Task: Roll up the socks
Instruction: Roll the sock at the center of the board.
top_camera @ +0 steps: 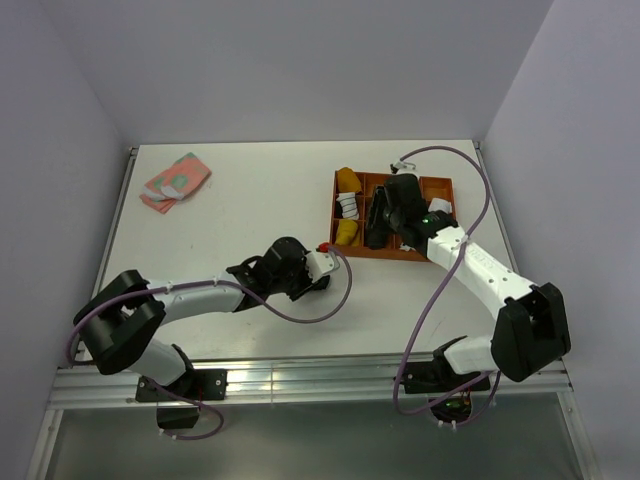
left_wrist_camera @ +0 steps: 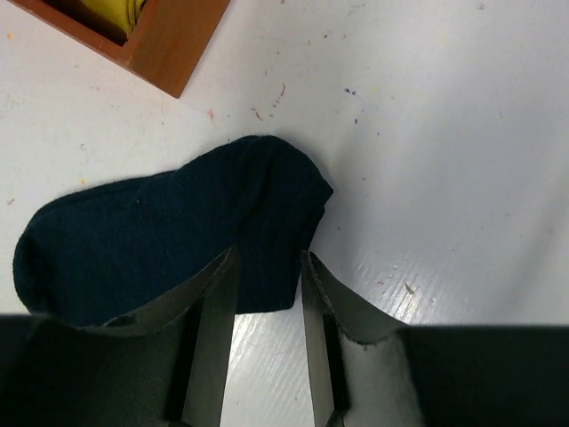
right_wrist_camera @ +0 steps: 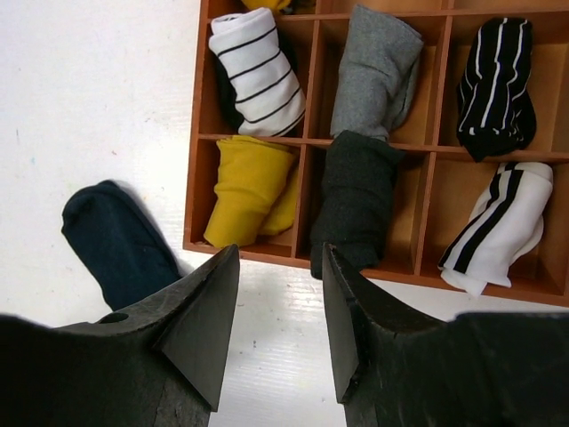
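A dark navy sock [left_wrist_camera: 151, 249] lies flat on the white table, just in front of the wooden tray's corner [left_wrist_camera: 169, 53]. My left gripper [left_wrist_camera: 267, 258] stands astride the sock's narrow end. That end fills the gap at the fingertips and is not visibly pinched. In the right wrist view the same navy sock [right_wrist_camera: 116, 240] shows at the left. My right gripper [right_wrist_camera: 280, 253] is open and empty, hovering at the tray's front wall [right_wrist_camera: 258, 256]. A mustard-yellow rolled sock [right_wrist_camera: 253, 187] sits in the tray's front left compartment.
The tray [top_camera: 390, 255] at the right of the table holds several rolled socks: white striped [right_wrist_camera: 258, 76], grey [right_wrist_camera: 378, 71], charcoal [right_wrist_camera: 356, 196], black striped [right_wrist_camera: 493, 84]. A pink-and-green folded cloth [top_camera: 175, 180] lies at the far left. The right gripper [top_camera: 385, 220] hangs over the tray.
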### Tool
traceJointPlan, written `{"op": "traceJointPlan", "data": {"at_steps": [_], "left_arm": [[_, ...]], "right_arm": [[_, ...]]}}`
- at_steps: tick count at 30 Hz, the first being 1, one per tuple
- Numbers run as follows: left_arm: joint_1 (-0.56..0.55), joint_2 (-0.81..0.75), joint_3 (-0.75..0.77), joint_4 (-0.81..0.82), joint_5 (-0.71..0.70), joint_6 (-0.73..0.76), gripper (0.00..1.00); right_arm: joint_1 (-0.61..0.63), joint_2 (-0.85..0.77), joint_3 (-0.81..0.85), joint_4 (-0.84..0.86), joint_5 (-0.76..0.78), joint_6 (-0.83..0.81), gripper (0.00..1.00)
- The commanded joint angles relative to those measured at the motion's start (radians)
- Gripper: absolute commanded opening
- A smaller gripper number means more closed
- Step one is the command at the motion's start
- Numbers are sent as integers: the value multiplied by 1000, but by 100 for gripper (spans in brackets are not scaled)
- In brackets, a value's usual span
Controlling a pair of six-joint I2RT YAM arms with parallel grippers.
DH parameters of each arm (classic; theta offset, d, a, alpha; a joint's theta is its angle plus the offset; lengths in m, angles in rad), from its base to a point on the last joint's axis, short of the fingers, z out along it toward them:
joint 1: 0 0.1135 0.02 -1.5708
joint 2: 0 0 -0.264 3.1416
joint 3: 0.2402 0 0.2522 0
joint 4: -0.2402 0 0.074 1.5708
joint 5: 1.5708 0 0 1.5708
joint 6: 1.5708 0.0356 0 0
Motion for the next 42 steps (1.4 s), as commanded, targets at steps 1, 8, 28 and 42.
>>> {"op": "traceJointPlan", "data": {"at_steps": [1,8,28,42], "left_arm": [[-3,13,-4,80,19,-20,39],[-3,56,22,67,88,-39,39],[-3,168,48,107,-3,-105,37],[18,217,121,-33,161,-130,8]], "right_arm": [[13,-54,-15,31,25,12,50],[19,-71,-18,18,22,12,50],[22,-82,-50,34,14,-5,49],[59,-79,-50,31,34,-12,47]]}}
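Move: The navy sock lies flat with its middle about 7 cm ahead of the left hand, 1 cm to its right and 5 cm below; its near end is closer, just ahead and to the right. Beyond it, the yellow sock in the wooden box is about 17 cm ahead and 12 cm right, and the dark rolled sock 17 cm ahead and 20 cm right. From the right hand, the navy sock is about 19 cm left and 3 cm back, 15 cm below. The left fingers come onto the navy sock's near end and pinch its edge: the hand first sinks about 4 cm with its fingertips tipping slightly further down, then eases a couple of centimetres right while the half-open fingers close almost shut. The open right hand drifts back about 2 cm by the box. ##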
